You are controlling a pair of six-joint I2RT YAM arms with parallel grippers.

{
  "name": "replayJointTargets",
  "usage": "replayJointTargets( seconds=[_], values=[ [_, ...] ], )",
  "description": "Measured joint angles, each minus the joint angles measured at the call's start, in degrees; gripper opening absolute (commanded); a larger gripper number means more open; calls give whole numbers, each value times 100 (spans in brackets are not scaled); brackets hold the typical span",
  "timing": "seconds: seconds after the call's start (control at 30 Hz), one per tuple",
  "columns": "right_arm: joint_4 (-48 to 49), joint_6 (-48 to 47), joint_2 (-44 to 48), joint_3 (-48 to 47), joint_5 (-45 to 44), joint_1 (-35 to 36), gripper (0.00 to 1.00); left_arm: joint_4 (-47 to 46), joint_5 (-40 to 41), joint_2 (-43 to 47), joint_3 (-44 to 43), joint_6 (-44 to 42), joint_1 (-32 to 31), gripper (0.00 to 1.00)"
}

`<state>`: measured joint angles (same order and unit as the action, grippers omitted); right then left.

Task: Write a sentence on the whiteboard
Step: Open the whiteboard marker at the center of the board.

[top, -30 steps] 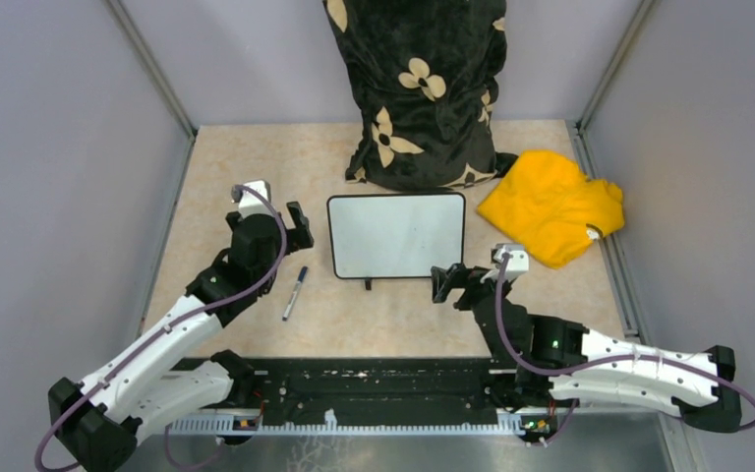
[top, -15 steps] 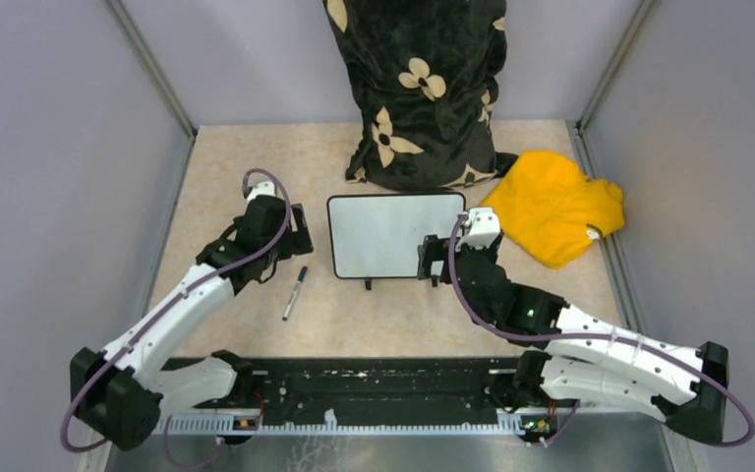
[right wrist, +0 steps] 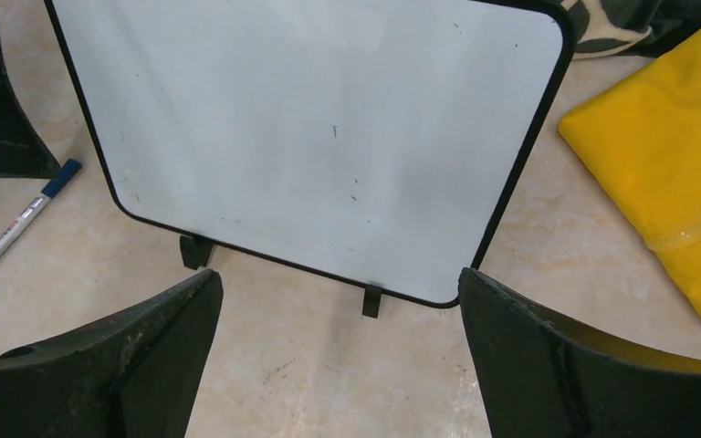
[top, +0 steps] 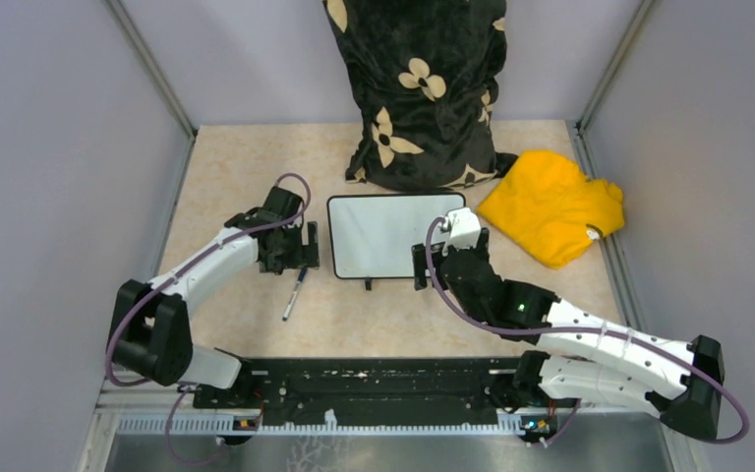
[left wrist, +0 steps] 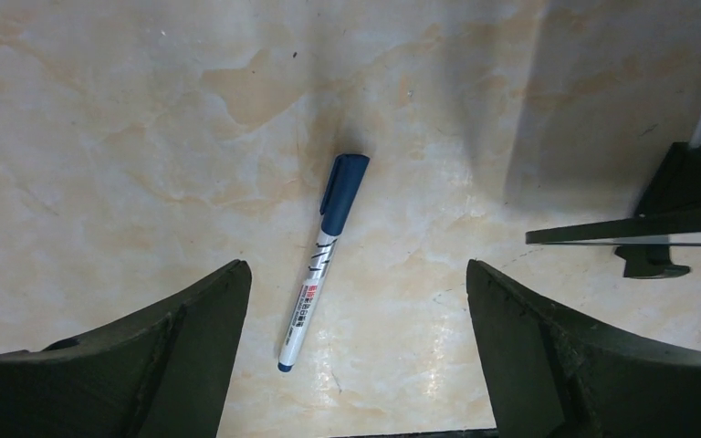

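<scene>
The whiteboard [top: 393, 236] stands at the table's middle on small black feet, its face [right wrist: 310, 137] plain white; no sentence shows on it. A blue-capped marker [top: 295, 292] lies flat on the table just left of the board. My left gripper [top: 293, 251] hovers over the marker's cap end, open. In the left wrist view the marker [left wrist: 322, 246] lies between the wide-apart fingers of that gripper [left wrist: 356, 274], nearer the left one and untouched. My right gripper [top: 431, 264] is open at the board's near right corner, holding nothing; in its own view this gripper [right wrist: 340, 278] faces the board's lower edge.
A black cloth bag with cream flowers [top: 423, 88] stands behind the board. A yellow cloth [top: 551, 205] lies to the board's right. Grey walls enclose the table on three sides. A black rail [top: 374, 383] runs along the near edge.
My left arm has come down over the marker. My right gripper has moved left and forward to the board's near right corner. Both stay open.
</scene>
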<state>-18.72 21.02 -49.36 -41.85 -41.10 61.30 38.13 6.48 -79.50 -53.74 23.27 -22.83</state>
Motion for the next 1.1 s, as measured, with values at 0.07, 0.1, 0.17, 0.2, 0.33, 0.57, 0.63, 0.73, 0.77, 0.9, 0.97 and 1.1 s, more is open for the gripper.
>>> replayJointTargets(
  seconds=[0.07,0.1,0.17,0.2,0.33,0.57,0.63,0.73,0.77,0.9,0.97,1.1],
  values=[
    [-98,0,-59,-22,127,0,99,28,-111,-214,-4,-42,0,87],
    [-114,2,-59,-22,170,0,99,50,-155,-289,0,-61,0,86],
    [-105,9,-33,-22,245,0,99,59,-216,-376,13,-109,0,83],
    [-105,11,7,-22,299,0,99,66,-221,-400,15,-133,2,81],
    [-46,-2,282,-20,452,0,98,79,-219,-525,15,-249,52,76],
    [98,-7,503,-15,479,0,97,66,-221,-809,37,-343,225,69],
    [98,-9,494,-15,481,0,96,33,-234,-885,55,-345,245,67],
    [120,-42,496,-15,479,0,95,9,-273,-973,66,-358,258,61],
    [120,-48,496,-13,474,0,95,-11,-289,-1001,66,-363,262,59],
    [120,-48,494,-13,404,0,95,-90,-334,-1078,66,-374,269,54],
    [120,-48,494,-13,356,0,95,-107,-334,-1106,66,-385,269,51],
    [120,-46,498,-13,299,0,94,-151,-328,-1158,72,-387,269,46]
  ],
)
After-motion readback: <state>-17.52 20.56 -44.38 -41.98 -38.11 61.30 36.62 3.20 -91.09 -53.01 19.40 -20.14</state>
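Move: The whiteboard marker lies on the table nearly under the left hand: its middle is about 7 cm below, some 3 cm back and 1 cm to the left, with the cap end pointing forward. The board's left foot stands about 18 cm to the right of that hand and 1 cm back; the whiteboard's middle is some 26 cm right and 11 cm ahead. From the right hand the marker is about 34 cm left, level fore and aft, 20 cm below. Without any touch to be seen yet, the left hand sinks about 5.5 cm towards the cap end of the marker, easing back slightly early on and slowing near the table. Its wrist tips some 10 degrees further to point down, while the nearly wide-open fingers close to about half, one on either side of the cap's lower end. The right hand, still empty and open, dips slightly, then rises to about 2.5 cm above its start. ##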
